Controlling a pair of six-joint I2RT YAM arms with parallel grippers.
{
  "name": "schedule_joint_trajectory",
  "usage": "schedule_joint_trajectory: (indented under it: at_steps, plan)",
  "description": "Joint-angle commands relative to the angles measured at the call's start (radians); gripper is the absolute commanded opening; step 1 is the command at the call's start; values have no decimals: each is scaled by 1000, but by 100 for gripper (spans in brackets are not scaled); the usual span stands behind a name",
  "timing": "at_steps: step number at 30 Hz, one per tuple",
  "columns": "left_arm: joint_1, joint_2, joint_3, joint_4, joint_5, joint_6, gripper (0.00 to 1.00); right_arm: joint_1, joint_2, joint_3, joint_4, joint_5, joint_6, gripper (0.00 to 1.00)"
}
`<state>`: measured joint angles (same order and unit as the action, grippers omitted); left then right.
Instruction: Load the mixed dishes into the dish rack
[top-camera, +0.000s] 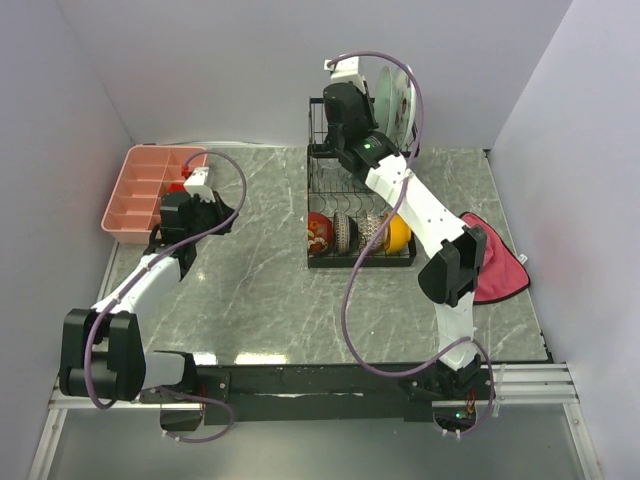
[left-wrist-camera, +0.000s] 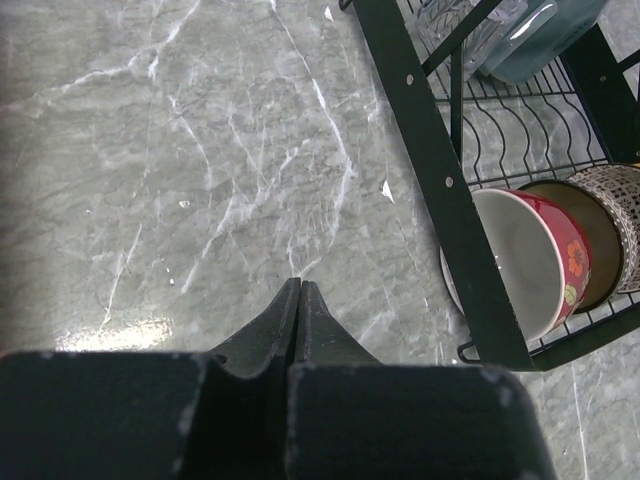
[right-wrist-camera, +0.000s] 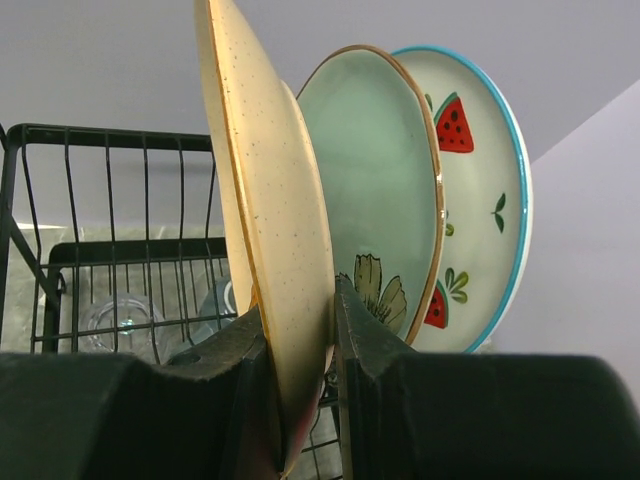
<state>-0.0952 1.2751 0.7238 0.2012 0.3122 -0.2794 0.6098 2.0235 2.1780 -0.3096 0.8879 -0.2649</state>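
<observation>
My right gripper (right-wrist-camera: 297, 300) is shut on the lower rim of the tan speckled plate (right-wrist-camera: 265, 200), which stands on edge. Just behind it stand the mint floral plate (right-wrist-camera: 375, 180) and the watermelon-print plate (right-wrist-camera: 480, 180). From above, that gripper (top-camera: 345, 110) hangs over the back of the black dish rack (top-camera: 322, 165), beside the upright plates (top-camera: 397, 95). Several bowls stand in the lower tray, among them a red one (left-wrist-camera: 525, 260), a brown one (left-wrist-camera: 590, 235) and an orange one (top-camera: 397, 235). A clear glass (right-wrist-camera: 120, 320) lies in the basket. My left gripper (left-wrist-camera: 300, 285) is shut and empty above the marble, left of the rack.
A pink compartment tray (top-camera: 150, 185) sits at the back left, close to my left arm. A red cloth (top-camera: 495, 270) lies right of the rack by the right arm's elbow. The rack's black frame (left-wrist-camera: 430, 170) stands to the right of my left fingers.
</observation>
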Motion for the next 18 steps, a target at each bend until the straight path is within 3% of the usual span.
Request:
schedule_joint_trajectory:
  at_steps: [1, 6, 8, 11, 12, 18]
  plan:
    - [-5, 9, 38, 21, 24, -15, 3, -24, -14, 48, 121, 36, 44, 0]
    - [-5, 23, 46, 7, 30, -14, 4, -27, 0, 39, 138, 46, 30, 0]
    - [-8, 26, 52, 3, 33, -14, 4, -28, 3, 40, 142, 51, 27, 15]
    - [-11, 27, 55, 4, 36, -17, 6, -25, -15, 42, 138, 30, 29, 58]
    - [-11, 29, 54, 7, 42, -20, 9, -25, -25, 42, 118, 17, 36, 77]
    - [-12, 17, 78, 29, 166, 6, 42, 22, -155, 0, -17, -150, 111, 97]
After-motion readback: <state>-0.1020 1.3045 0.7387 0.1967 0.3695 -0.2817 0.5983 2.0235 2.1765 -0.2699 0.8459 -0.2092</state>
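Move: The right hand already grips the cream plate by its near edge. The plate's slot in the upper rack lies about 9 cm ahead, 1 cm right and some 5 cm below this hand. The green plate stands roughly 9 cm ahead, 5 cm right and 2 cm above, the watermelon plate about as far ahead but 9 cm right, also 2 cm above. From the empty left hand the slot is some 22 cm ahead, 28 cm right and 16 cm higher. Still pinching the cream plate's near edge, the right hand lowers it about 1.5 cm while easing 1 cm forward into the upper rack beside the green plate, then lets go, fingers spreading nearly wide open, and rises about 2 cm, starting to draw back. The empty left hand drifts 1 cm right and opens about a third. ##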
